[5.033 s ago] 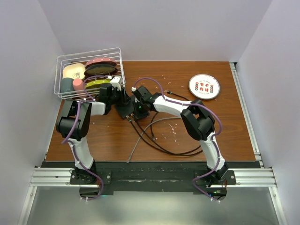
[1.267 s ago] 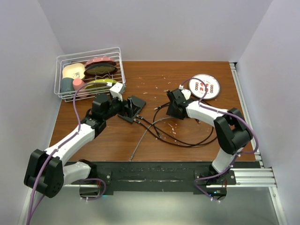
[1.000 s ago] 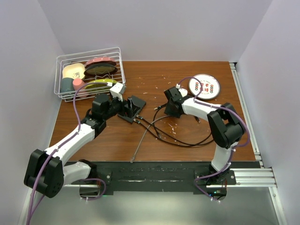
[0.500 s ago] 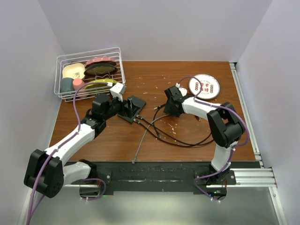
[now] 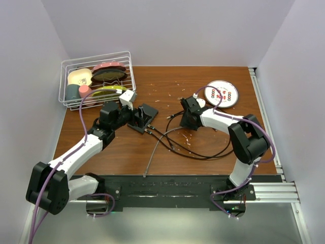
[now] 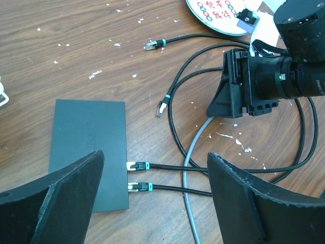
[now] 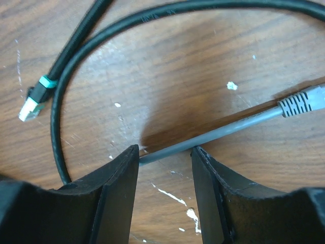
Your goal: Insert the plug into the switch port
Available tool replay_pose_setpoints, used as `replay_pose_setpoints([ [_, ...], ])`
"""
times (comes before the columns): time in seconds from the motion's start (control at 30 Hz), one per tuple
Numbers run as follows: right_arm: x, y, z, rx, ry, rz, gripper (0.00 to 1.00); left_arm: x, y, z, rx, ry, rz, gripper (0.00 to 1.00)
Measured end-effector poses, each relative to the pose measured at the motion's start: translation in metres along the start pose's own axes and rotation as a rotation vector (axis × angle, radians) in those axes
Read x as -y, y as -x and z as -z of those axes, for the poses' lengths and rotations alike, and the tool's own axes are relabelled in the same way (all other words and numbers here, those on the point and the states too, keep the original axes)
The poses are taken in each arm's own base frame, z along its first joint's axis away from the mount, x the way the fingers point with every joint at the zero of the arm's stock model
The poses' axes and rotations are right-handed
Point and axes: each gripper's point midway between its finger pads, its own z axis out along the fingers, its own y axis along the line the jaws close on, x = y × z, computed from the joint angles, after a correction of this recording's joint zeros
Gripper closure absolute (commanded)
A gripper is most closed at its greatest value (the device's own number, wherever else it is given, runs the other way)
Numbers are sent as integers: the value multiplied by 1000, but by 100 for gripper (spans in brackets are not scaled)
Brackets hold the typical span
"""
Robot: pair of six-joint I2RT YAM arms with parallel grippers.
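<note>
The flat black switch box (image 6: 89, 152) lies on the table and shows in the top view (image 5: 148, 113) too. Two teal-banded black plugs (image 6: 136, 165) sit in ports on its long edge. My left gripper (image 6: 155, 160) is open wide and empty, hovering over that edge; in the top view it is over the box (image 5: 135, 121). My right gripper (image 7: 163, 157) is open, its fingers either side of a grey cable (image 7: 223, 134) lying on the table. The cable's grey plug boot (image 7: 302, 101) lies to the right. A loose teal-banded plug (image 7: 33, 104) lies at the left. The right gripper also shows in the top view (image 5: 185, 120).
A white wire basket (image 5: 96, 76) of dishes stands at the back left. A round white disc with red marks (image 5: 221, 93) lies at the back right. Black cables (image 5: 203, 152) loop across the middle of the table. Another loose plug (image 6: 152, 45) lies farther back.
Since five seconds ago my right gripper has left the box and moved right, to the grey cable. In the last second it has shifted only slightly. The left gripper has risen and moved across, and now stays still.
</note>
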Motion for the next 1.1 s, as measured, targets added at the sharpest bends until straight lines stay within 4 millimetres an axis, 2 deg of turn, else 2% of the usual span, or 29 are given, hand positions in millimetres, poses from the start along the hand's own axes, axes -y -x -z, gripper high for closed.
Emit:
replay_pose_setpoints([
  [0.03, -1, 1, -1, 1, 0, 0, 65, 0, 0, 0, 0, 0, 0, 13],
  [0.07, -3, 2, -3, 2, -3, 1, 71, 0, 0, 0, 0, 0, 0, 13],
  [0.1, -6, 6, -5, 8, -2, 2, 81, 0, 0, 0, 0, 0, 0, 13],
  [0.13, -9, 8, -9, 14, -4, 4, 100, 0, 0, 0, 0, 0, 0, 13],
  [0.27, -19, 18, -18, 41, 2, 5, 100, 0, 1, 0, 2, 0, -1, 13],
  [0.47, -18, 21, -19, 51, 0, 26, 100, 0, 2, 1, 7, 1, -3, 13],
  [0.6, -13, 23, -15, 77, -9, 47, 100, 0, 2, 1, 7, 2, -4, 13],
  [0.7, 0, 29, 0, 104, -40, 76, 100, 0, 2, 1, 7, 2, -4, 13],
  [0.8, 1, 57, 46, 215, -2, 76, 100, 0, 2, 1, 7, 3, -3, 13],
  [0.93, -9, 115, 136, 467, 135, 21, 100, -1, 2, 1, 8, 6, -3, 13],
  [0.97, -10, 130, 165, 548, 182, 4, 100, -1, 2, 1, 8, 7, -4, 13],
  [1.0, -9, 142, 192, 616, 220, -10, 100, -1, 2, 1, 9, 7, -4, 13],
  [1.1, -1, 168, 255, 790, 291, -32, 100, -1, 3, 1, 9, 9, -4, 13],
])
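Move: The grey cable crosses right at my right fingertips, about 1 cm below my half-open grip. Its own grey plug lies some 9 cm to the right and 4 cm ahead. A black plug sits about 7 cm to my left and 4 cm ahead, and the switch is about 19 cm left and 4 cm ahead. From my left hand, that stretch of grey cable is some 18 cm to the right, 3 cm ahead and 16 cm below. Skimming low over the table, I slide my right hand about 3 cm forward across the grey cable and shut my fingers fully from half open. Then I swing up steeply, some 30 cm, away from the cable and drifting right by roughly 7 cm, tilting my fingers up from steeply downward to point nearly forward, still shut. ##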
